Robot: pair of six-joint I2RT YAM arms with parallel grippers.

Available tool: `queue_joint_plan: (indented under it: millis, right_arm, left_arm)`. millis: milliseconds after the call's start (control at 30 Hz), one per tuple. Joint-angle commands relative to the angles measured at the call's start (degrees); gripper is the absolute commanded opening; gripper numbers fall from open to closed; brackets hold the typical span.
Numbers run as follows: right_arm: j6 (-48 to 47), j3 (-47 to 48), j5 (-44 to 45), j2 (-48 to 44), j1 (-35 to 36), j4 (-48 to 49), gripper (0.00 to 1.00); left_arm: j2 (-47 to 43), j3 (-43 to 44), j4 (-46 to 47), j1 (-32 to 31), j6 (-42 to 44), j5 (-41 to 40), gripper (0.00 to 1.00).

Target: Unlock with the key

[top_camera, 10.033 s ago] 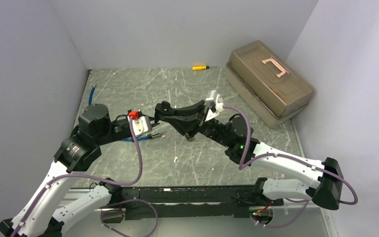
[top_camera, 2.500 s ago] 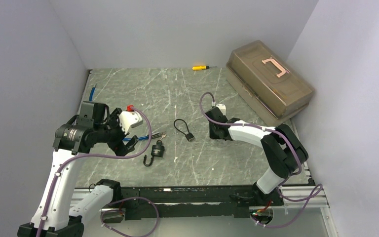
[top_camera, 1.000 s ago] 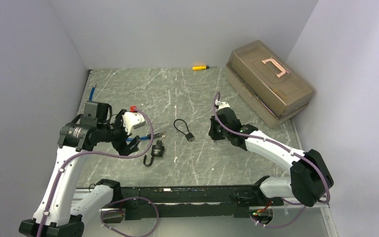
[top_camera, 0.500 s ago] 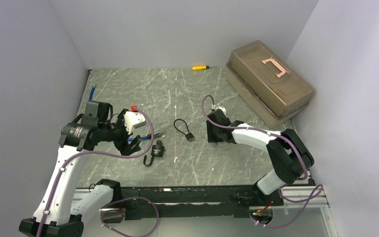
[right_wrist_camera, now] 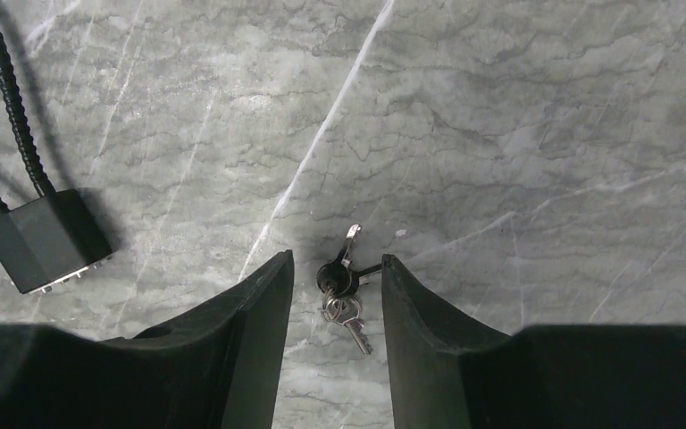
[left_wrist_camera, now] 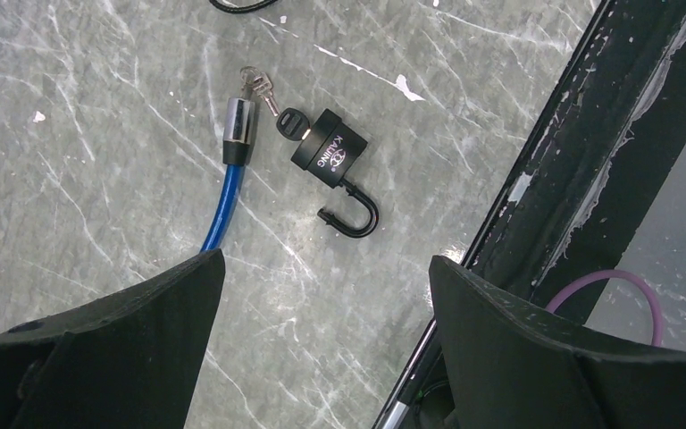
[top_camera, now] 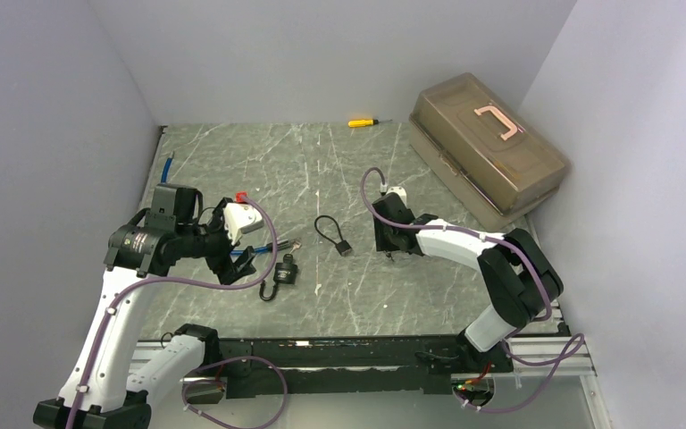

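A black padlock (left_wrist_camera: 329,152) lies on the marble table with its shackle (left_wrist_camera: 355,214) swung open and a black-headed key (left_wrist_camera: 288,121) at its base. In the top view the padlock (top_camera: 285,271) lies just right of my left gripper (top_camera: 243,260). My left gripper (left_wrist_camera: 326,261) hovers wide open above it and holds nothing. A second key bunch (right_wrist_camera: 343,279) lies on the table between the fingers of my right gripper (right_wrist_camera: 335,259). The right gripper (top_camera: 391,243) stands partly open and low over these keys, with a gap on either side.
A black cable lock (top_camera: 334,235) lies between the two grippers; its body (right_wrist_camera: 45,239) shows left of the right fingers. A blue cable (left_wrist_camera: 223,192) lies beside the padlock. A brown toolbox (top_camera: 487,147) stands at the back right, a yellow screwdriver (top_camera: 362,121) at the back. A black rail (top_camera: 339,353) runs along the front.
My right gripper was shut and has opened; it now sits over the key bunch, much lower and further right, with the arm's elbow drawn in. The left arm has come down and its gripper has opened.
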Motion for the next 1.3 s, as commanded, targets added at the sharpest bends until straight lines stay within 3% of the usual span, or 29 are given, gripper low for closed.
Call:
queue_joint_plan:
  millis: [0, 300, 400, 500, 767, 1000, 1267]
  right_arm:
    - [-0.8, 2.3, 0.6, 1.5, -0.3, 2.0, 0.43]
    - [1.1, 1.7, -1.2, 4.5, -0.2, 3.2, 0.32]
    - [2.2, 0.3, -1.7, 3.9, -0.1, 3.4, 0.19]
    - [3.1, -1.1, -1.6, 3.4, 0.4, 3.6, 0.00]
    - [2.6, -3.0, -2.2, -0.5, 1.8, 5.7, 0.00]
    - [0.6, -3.2, -6.5, -9.7, 2.8, 6.3, 0.00]
    - [0.4, -2.7, -14.1, -21.2, 8.1, 6.8, 0.00]
  left_arm:
    - [-0.4, 0.8, 0.4, -0.2, -0.9, 2.1, 0.91]
    - [-0.6, 1.5, 0.1, -0.2, -0.9, 1.2, 0.91]
    - [-0.5, 1.8, 0.2, -0.2, -1.0, 1.2, 0.91]
    - [-0.2, 2.1, 0.3, -0.2, -1.0, 1.5, 0.91]
    - [0.9, 2.3, 0.6, -0.6, -1.3, 2.6, 0.90]
    - [1.0, 0.5, 1.9, -3.1, 1.0, 3.2, 0.89]
    - [-2.5, -6.9, 14.7, -13.1, 6.6, -3.6, 0.91]
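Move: The small bunch of keys lies almost directly under the right fingertips, only about 2 cm below them. The black cable lock is some 10 cm to the right hand's left and roughly 1 cm farther out, and the open black padlock about 22 cm left and 4 cm back. From the raised left hand the keys are roughly 13 cm ahead, 28 cm to its right and 22 cm below. The right fingers pinch the bunch of keys, shutting fully after the hand sinks about 1 cm onto it, then lift it steeply, about 9 cm, while carrying it some 5 cm left towards the cable lock and a little back, the wrist rolling and turning counter-clockwise. Late on, the open left hand sets off about 3 cm to the right, dipping slightly and turning some 10 degrees clockwise. ##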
